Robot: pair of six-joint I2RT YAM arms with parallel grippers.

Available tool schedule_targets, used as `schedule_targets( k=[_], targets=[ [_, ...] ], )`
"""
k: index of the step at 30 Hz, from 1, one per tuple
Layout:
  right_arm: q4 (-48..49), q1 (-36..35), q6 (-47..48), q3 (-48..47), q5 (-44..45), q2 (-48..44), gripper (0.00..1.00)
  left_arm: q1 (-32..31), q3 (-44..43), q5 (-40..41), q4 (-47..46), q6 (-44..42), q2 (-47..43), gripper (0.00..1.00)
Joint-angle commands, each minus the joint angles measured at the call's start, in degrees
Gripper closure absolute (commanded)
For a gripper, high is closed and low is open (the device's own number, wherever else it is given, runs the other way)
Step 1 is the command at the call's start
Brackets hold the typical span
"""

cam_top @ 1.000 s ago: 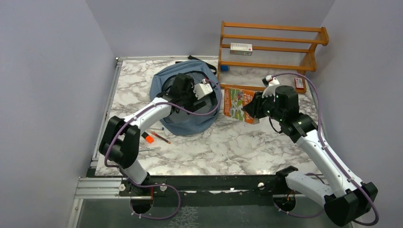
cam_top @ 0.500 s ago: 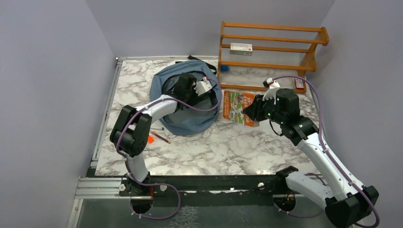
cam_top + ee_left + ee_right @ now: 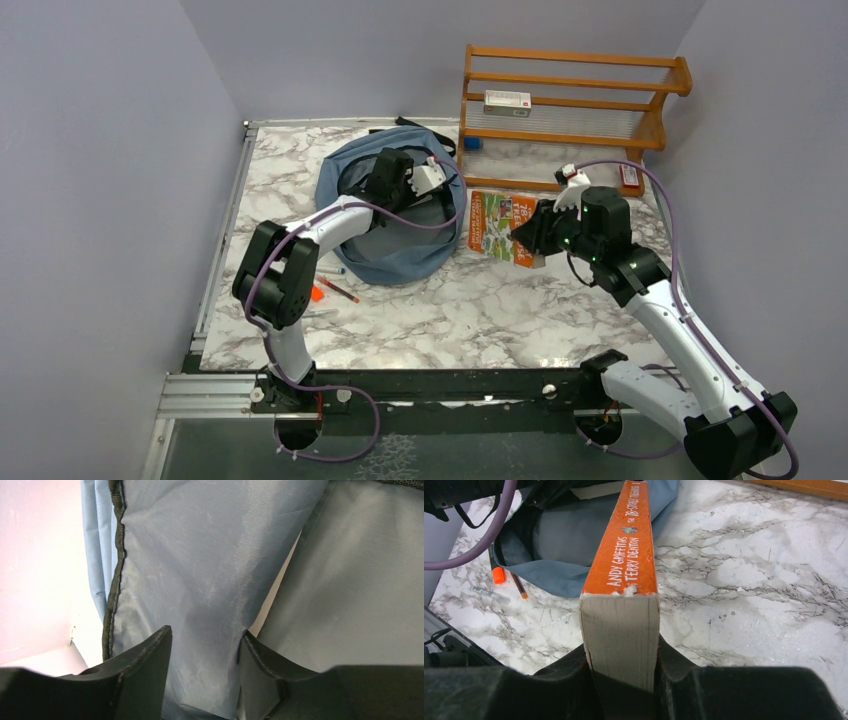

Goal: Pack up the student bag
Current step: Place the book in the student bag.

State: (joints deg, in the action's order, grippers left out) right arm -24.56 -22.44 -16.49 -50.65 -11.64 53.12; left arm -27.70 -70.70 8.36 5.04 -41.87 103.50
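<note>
The student bag (image 3: 400,255), dusty blue with dark trim, lies at the back left of the marble table. My left gripper (image 3: 392,178) reaches into its open top. In the left wrist view a fold of its fabric (image 3: 200,555) fills the gap of my left gripper (image 3: 206,640), with both fingers closing around it. My right gripper (image 3: 527,236) is shut on an orange paperback book (image 3: 497,222), held just right of the bag. In the right wrist view the book (image 3: 626,555) stands on edge, spine up, between the jaws of that gripper (image 3: 622,655), pointing at the bag (image 3: 564,535).
A wooden shelf (image 3: 570,100) stands at the back right with a white box (image 3: 507,101) on it, and a small red item (image 3: 630,177) at its foot. An orange marker (image 3: 314,292), a pencil (image 3: 338,290) and a pen (image 3: 310,315) lie left of the bag.
My left arm has pushed deeper into the bag's mouth and its jaws are closing around the fabric. My right gripper has kept the book where it was.
</note>
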Motion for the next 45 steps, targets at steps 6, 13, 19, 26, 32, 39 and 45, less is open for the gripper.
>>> schedule_targets(
  k=[6, 13, 19, 26, 32, 39, 45],
  targets=[
    [7.34, -0.15, -9.35, 0.53, 2.2, -2.37, 0.99, 0.54, -3.22, 1.41, 1.55, 2.37, -4.08, 0.9],
    [12.25, -0.15, -23.18, 3.15, 5.62, -4.2, 0.99, 0.55, -10.05, -0.22, 8.53, 8.56, -3.09, 1.0],
    [16.32, -0.15, -33.37, 4.81, 3.43, -4.71, 0.99, -1.93, -18.12, 3.52, 15.85, 17.51, -0.75, 1.0],
    [21.06, -0.15, -45.03, 5.65, -0.95, -2.25, 0.99, -7.8, -31.34, 12.96, 25.98, 24.32, 5.27, 1.0],
    [22.13, -0.24, -48.54, 4.62, -3.13, 1.02, 0.99, -11.06, -43.05, 12.19, 35.96, 28.53, 11.29, 1.0],
    [21.47, -0.24, -46.83, 4.69, 0.11, 5.37, 0.99, -13.54, -47.98, 10.46, 40.43, 31.47, 12.81, 1.0],
    [26.8, -0.24, -45.6, 4.58, -0.4, 10.75, 0.99, -14.37, -48.05, 8.26, 41.87, 32.99, 11.92, 1.0]
  ],
)
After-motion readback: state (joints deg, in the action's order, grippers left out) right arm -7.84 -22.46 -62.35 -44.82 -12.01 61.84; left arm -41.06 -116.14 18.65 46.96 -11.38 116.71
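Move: A loose fold of the student bag's lining lies right between the left hand's half-open fingertips. The orange book, held by the right hand, is about 23 cm to the left hand's right, some 11 cm back and 8 cm higher. From the right hand, the student bag's middle is roughly 32 cm left, 13 cm ahead and 17 cm down; the wooden rack's front rail is about 20 cm ahead, 5 cm right and 20 cm below. The bag's lining fold is pinched as the left fingers shut fully, then raised about 9 cm and drawn 10 cm right towards the orange book, easing slightly back. The book, still gripped by the right hand, is rolled some 35 degrees, left side up, and pitched down while swinging clockwise; it goes left, rises a little, then sinks forward over the bag's mouth. ##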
